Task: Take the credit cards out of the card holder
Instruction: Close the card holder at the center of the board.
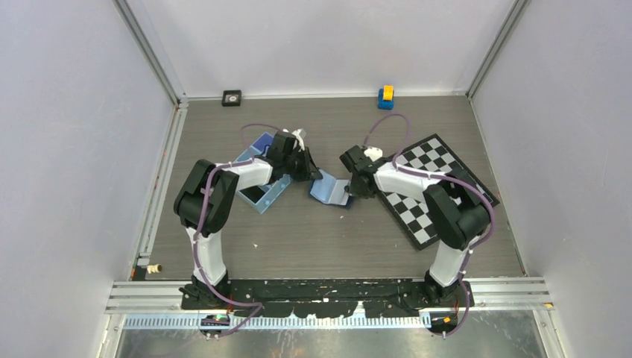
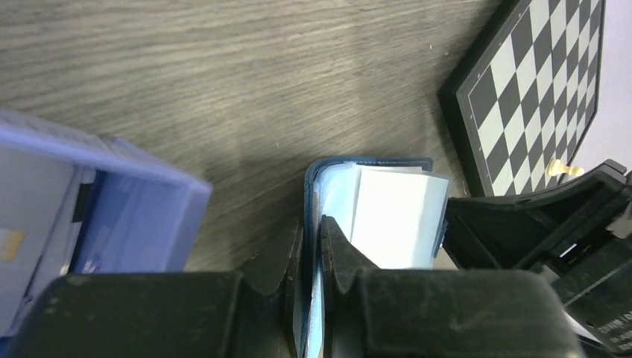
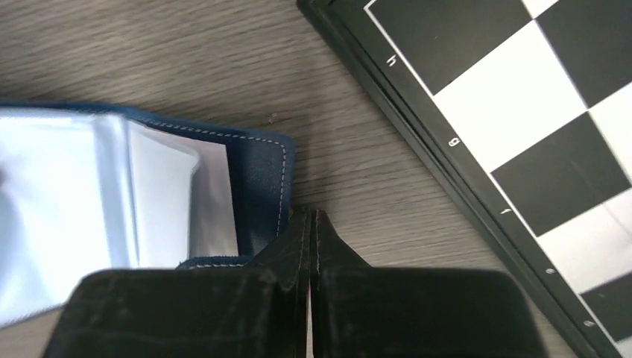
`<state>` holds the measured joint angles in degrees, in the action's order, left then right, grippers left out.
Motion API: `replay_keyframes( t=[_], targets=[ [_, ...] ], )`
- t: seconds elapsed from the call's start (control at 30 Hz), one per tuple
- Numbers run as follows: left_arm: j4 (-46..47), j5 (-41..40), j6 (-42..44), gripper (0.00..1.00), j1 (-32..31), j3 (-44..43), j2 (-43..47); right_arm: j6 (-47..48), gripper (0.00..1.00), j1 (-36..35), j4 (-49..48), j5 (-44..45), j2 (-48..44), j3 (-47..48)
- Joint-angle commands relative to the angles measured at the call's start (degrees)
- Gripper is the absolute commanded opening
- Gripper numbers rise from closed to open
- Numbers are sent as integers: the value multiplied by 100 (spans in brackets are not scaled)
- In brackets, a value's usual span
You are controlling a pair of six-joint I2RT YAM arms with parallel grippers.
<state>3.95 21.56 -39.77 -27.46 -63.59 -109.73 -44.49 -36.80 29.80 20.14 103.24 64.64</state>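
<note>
The card holder (image 1: 330,190) lies opened like a book on the table between my two grippers, navy outside and light blue inside (image 2: 391,216). My left gripper (image 1: 311,175) (image 2: 313,227) is shut on the holder's left cover, pinching its edge upright. My right gripper (image 1: 352,192) (image 3: 309,215) is shut just off the holder's right navy corner (image 3: 261,171), its left finger overlapping that corner. Only a thin pinkish line shows in the seam between its fingers, and I cannot tell what it is. The sleeves inside look pale and glossy; no credit cards show clearly.
A light-blue compartment tray (image 1: 261,195) (image 2: 112,216) sits just left of the holder, under my left arm. A chessboard (image 1: 432,186) (image 3: 522,112) lies close on the right. A yellow-and-blue toy (image 1: 385,97) and a small black square (image 1: 232,97) stand by the back wall.
</note>
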Motion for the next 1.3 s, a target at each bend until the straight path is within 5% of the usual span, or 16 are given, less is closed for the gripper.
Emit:
replay_keyframes(
  t=[0.0,0.3,0.63,0.93,1.27],
  targets=[
    [-337,-72,14,0,13,-144,-347,-234,0,134,-1647,-1444,-716,-664],
    [-366,136,-38,0,-168,-364,-671,132,0,150,-2630,-2663,-827,-939],
    [227,756,-381,5,-455,-211,-571,393,0,157,-2408,-2396,-603,-694],
    [-92,568,-189,34,-583,-250,-212,388,0,208,-2143,-1677,-686,-684],
    [-312,-414,157,53,-486,277,1064,379,0,210,-1775,-1675,-201,-336]
  ],
)
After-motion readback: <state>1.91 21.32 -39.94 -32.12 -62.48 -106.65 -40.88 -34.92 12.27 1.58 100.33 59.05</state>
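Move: The card holder lies open. The left hand still pinches its left cover near the far edge, with the holder's middle about 3 cm right, 3 cm back and 3 cm below. From the right hand, closed at the right cover's edge, that middle is some 6 cm left and 2 cm forward, about level. The blue tray is centred 15 cm left and 1 cm forward of the left hand, 3 cm below; the chessboard 20 cm right and 1 cm forward of the right hand. With shut fingertips, the right hand levers the card holder's right cover up towards the left cover, sweeping left about 7 cm and rising 3 to 4 cm while its left side rolls up some 25 degrees, then eases slightly down and right. The left hand sinks, keeping its pinch, then goes right about 5 cm and back, opens to let go, and lifts while drifting left. ##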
